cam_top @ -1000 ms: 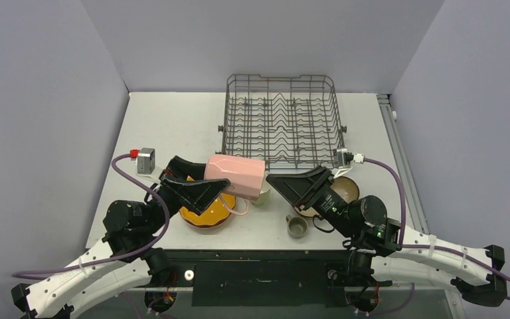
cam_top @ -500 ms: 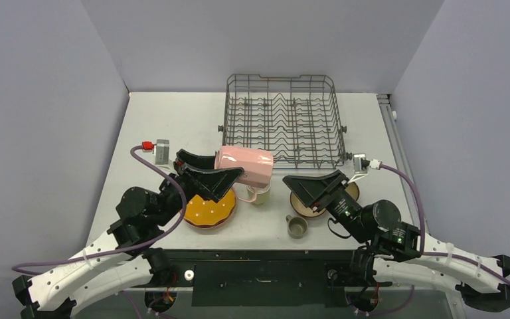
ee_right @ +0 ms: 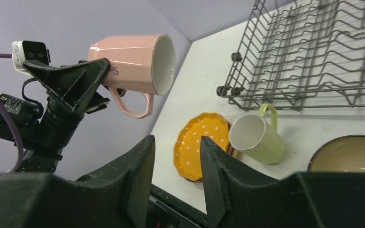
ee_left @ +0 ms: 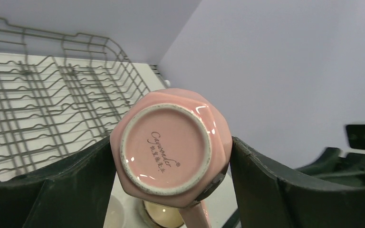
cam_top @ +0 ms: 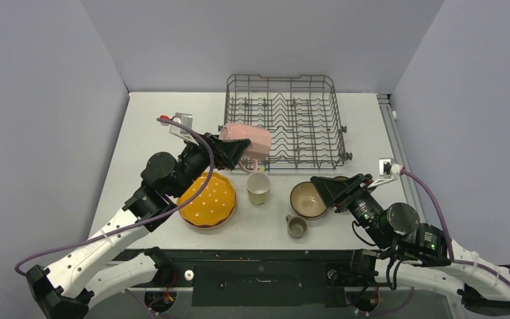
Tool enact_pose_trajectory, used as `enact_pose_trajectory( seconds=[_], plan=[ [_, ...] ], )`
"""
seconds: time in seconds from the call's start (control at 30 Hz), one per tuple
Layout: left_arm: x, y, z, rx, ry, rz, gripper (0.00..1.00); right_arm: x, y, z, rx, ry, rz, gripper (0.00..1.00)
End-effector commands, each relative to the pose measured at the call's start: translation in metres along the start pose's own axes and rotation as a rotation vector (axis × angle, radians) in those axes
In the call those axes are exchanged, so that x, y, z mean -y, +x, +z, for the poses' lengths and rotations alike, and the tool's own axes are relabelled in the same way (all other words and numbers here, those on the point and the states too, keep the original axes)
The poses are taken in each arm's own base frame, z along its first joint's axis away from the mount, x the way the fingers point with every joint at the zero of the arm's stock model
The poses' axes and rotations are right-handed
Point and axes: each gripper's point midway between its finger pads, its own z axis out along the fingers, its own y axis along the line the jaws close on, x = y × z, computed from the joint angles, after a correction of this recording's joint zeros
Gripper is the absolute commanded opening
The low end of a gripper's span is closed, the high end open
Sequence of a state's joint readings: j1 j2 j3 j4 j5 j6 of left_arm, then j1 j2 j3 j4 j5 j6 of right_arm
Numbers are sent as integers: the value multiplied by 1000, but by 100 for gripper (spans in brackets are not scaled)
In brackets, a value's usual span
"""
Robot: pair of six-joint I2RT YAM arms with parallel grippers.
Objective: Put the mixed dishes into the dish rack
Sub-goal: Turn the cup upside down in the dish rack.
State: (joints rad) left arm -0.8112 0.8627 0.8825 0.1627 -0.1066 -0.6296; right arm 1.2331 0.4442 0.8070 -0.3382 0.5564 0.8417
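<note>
My left gripper (cam_top: 229,151) is shut on a pink mug (cam_top: 247,138), held on its side in the air at the front left corner of the grey wire dish rack (cam_top: 281,77). In the left wrist view the mug's base (ee_left: 168,147) fills the gap between the two fingers, with the rack (ee_left: 38,95) beyond. My right gripper (cam_top: 325,186) stands open and holds nothing, just right of a brown bowl (cam_top: 307,199). On the table stand an orange dotted plate (cam_top: 207,198), a pale yellow mug (cam_top: 259,187) and a small grey-olive cup (cam_top: 297,226).
The right wrist view looks left between its open fingers (ee_right: 138,175) at the orange plate (ee_right: 199,145), the yellow mug (ee_right: 259,135), the rack (ee_right: 313,57) and the raised pink mug (ee_right: 133,61). Purple walls close in three sides. No dishes are in the rack.
The left arm has carried the pink mug away from the plate to the rack's front left corner. The right arm has drawn back to the right, uncovering the brown bowl.
</note>
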Motion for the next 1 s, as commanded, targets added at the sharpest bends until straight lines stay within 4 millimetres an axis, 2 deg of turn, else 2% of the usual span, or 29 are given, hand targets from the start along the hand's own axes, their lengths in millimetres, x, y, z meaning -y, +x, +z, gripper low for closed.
enact_pose_trajectory(
  seconds=[0.0,0.13,0.17,0.2,0.37,0.4,0.5,0.53,0.57,0.6,0.63,0.67,0.7,0.8,0.83,0.97],
  plan=[
    [11,-55,15,130,60,-13,0,26,-9,-8,-18,138,-169,36],
    [-7,-53,37,115,18,25,0,39,-6,-9,-48,193,-271,36],
    [-7,-56,41,120,17,41,0,42,-6,-9,-50,209,-295,36],
    [-15,-51,49,101,-2,49,0,45,-5,-9,-62,226,-321,36],
    [-29,-50,77,87,-38,112,0,56,-2,-10,-90,267,-409,36],
    [-39,-46,85,76,-63,135,0,59,-1,-10,-95,274,-423,36],
    [-56,-41,103,58,-117,179,0,63,0,-11,-106,286,-459,36],
    [-57,-46,106,69,-126,202,0,64,0,-12,-111,289,-469,36],
    [-64,-40,112,52,-145,211,0,65,0,-13,-117,292,-483,36],
    [-65,-45,116,60,-154,233,0,67,0,-13,-121,299,-494,36],
    [-74,-38,122,42,-174,242,0,68,1,-13,-126,304,-508,36],
    [-74,-45,126,54,-182,261,0,70,1,-14,-131,309,-519,36],
    [-84,-40,131,41,-206,271,0,71,2,-14,-138,313,-532,36],
    [-96,-44,144,38,-238,312,0,72,6,-13,-153,301,-550,36],
    [-106,-38,150,20,-262,320,0,71,7,-13,-154,293,-548,36],
    [-122,-38,170,3,-300,372,0,73,11,-13,-169,289,-569,36]
  ],
)
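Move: Ahead of the left hand, which already holds the pink cup base-inward, the dish rack's left half centres some 32 cm farther out, about 4 cm right and 34 cm down. The green mug stands on the table about 3 cm ahead, 7 cm right and 34 cm down; the orange plates lie level with the hand, 13 cm left and 37 cm down. From the empty right hand the same rack half is roughly 42 cm ahead, 20 cm left, 31 cm down. Carrying the gripped cup forward about 18 cm and down some 8 cm, the left hand crosses the rack's front part to above its left half, turning so that the fingers and the cup's mouth swing ahead and dip about 20 degrees. The partly open right hand sinks 7 cm and draws 4 cm right, rolling its left side down some 35 degrees. ##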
